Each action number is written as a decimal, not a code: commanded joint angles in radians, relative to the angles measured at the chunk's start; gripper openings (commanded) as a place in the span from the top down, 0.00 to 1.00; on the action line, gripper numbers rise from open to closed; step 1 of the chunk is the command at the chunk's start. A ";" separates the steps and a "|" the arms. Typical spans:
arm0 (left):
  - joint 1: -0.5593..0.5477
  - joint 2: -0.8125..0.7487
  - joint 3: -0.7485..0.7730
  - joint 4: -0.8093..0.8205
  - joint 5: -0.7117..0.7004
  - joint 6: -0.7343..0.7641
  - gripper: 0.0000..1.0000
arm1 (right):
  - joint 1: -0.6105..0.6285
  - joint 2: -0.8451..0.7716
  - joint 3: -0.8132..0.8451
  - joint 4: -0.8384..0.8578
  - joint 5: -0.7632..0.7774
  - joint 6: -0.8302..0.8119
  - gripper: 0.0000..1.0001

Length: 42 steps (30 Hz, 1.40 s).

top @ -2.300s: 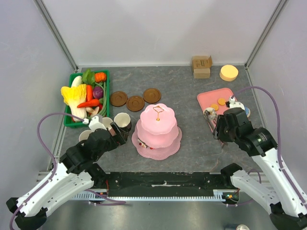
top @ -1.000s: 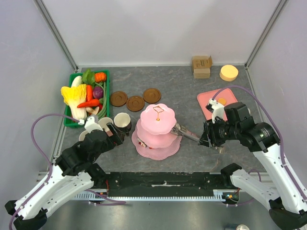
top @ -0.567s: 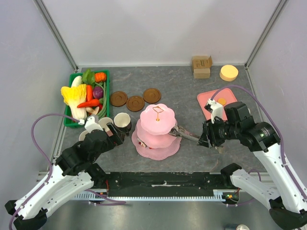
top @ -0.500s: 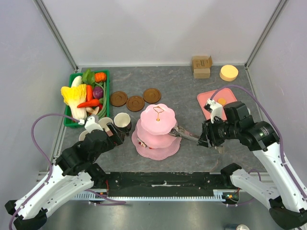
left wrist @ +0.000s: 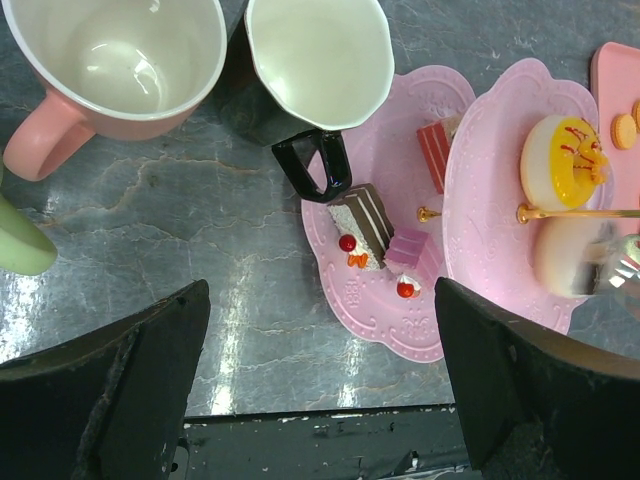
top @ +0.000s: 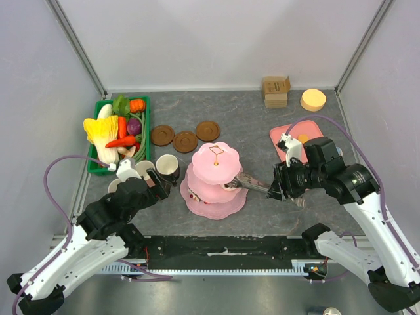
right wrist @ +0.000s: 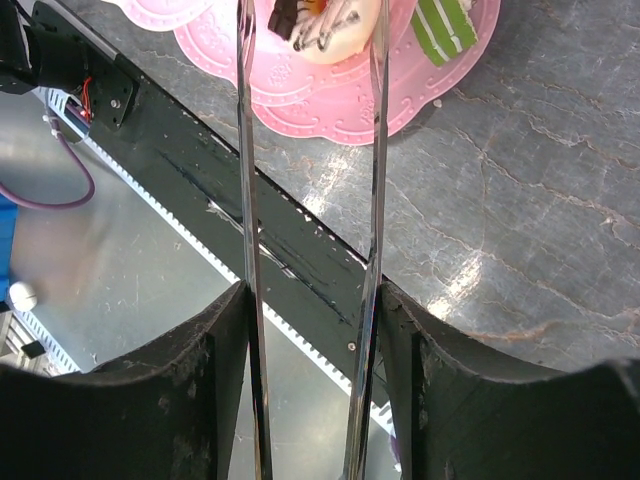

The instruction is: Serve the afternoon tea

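Observation:
The pink tiered stand (top: 216,164) is mid-table, with cake bits on its lower plate (left wrist: 380,290) and a yellow-topped cake (left wrist: 565,160) on a higher tier. My right gripper (top: 279,190) holds metal tongs (top: 252,184) that reach left onto the stand. In the right wrist view the tong arms (right wrist: 247,200) flank a white chocolate-striped pastry (right wrist: 320,25) beside a green cake slice (right wrist: 440,25). My left gripper (left wrist: 320,290) is open above the table, near the dark mug (left wrist: 315,70) and pink mug (left wrist: 110,60), holding nothing.
Three brown saucers (top: 185,140) lie behind the stand. A pink tray (top: 289,134) with an orange biscuit (top: 303,138) sits at the right. A green crate of toy vegetables (top: 118,131) is on the left; cardboard boxes (top: 275,90) and a yellow disc (top: 313,100) stand far right.
My right arm swung the tongs from the tray to the stand, then edged them further left over it, and the tong arms have spread slightly. The left arm has not moved.

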 commanded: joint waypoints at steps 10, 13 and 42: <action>-0.002 0.001 0.029 -0.007 -0.033 0.005 0.01 | 0.006 -0.008 0.006 0.037 0.003 0.002 0.40; -0.002 -0.002 0.029 -0.007 -0.032 0.003 0.01 | 0.006 -0.022 0.014 0.037 0.012 0.014 0.40; -0.002 0.049 0.016 0.105 -0.030 0.029 0.01 | 0.005 0.019 0.066 -0.135 0.794 0.375 0.43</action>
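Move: The pink tray, where the open tongs in the right gripper go next, has its middle about 19 cm ahead of the right hand, 11 cm to its right and some 22 cm below. The striped donut between the tong tips lies roughly 16 cm to the hand's left, 4 cm ahead and 13 cm down; the tiered stand's middle is about 24 cm left and 5 cm ahead. From the left hand, the tray is some 55 cm right and 16 cm ahead. Draw the tongs off the striped donut and clear of the stand: after a slight dip, carry the right gripper about 7.5 cm to the right, slowly at first and then faster, and some 3 cm forward towards the pink tray, turning the wrist clockwise some 30 degrees so the tips swing round to the tray. Keep hold of the tongs and leave them spread. ##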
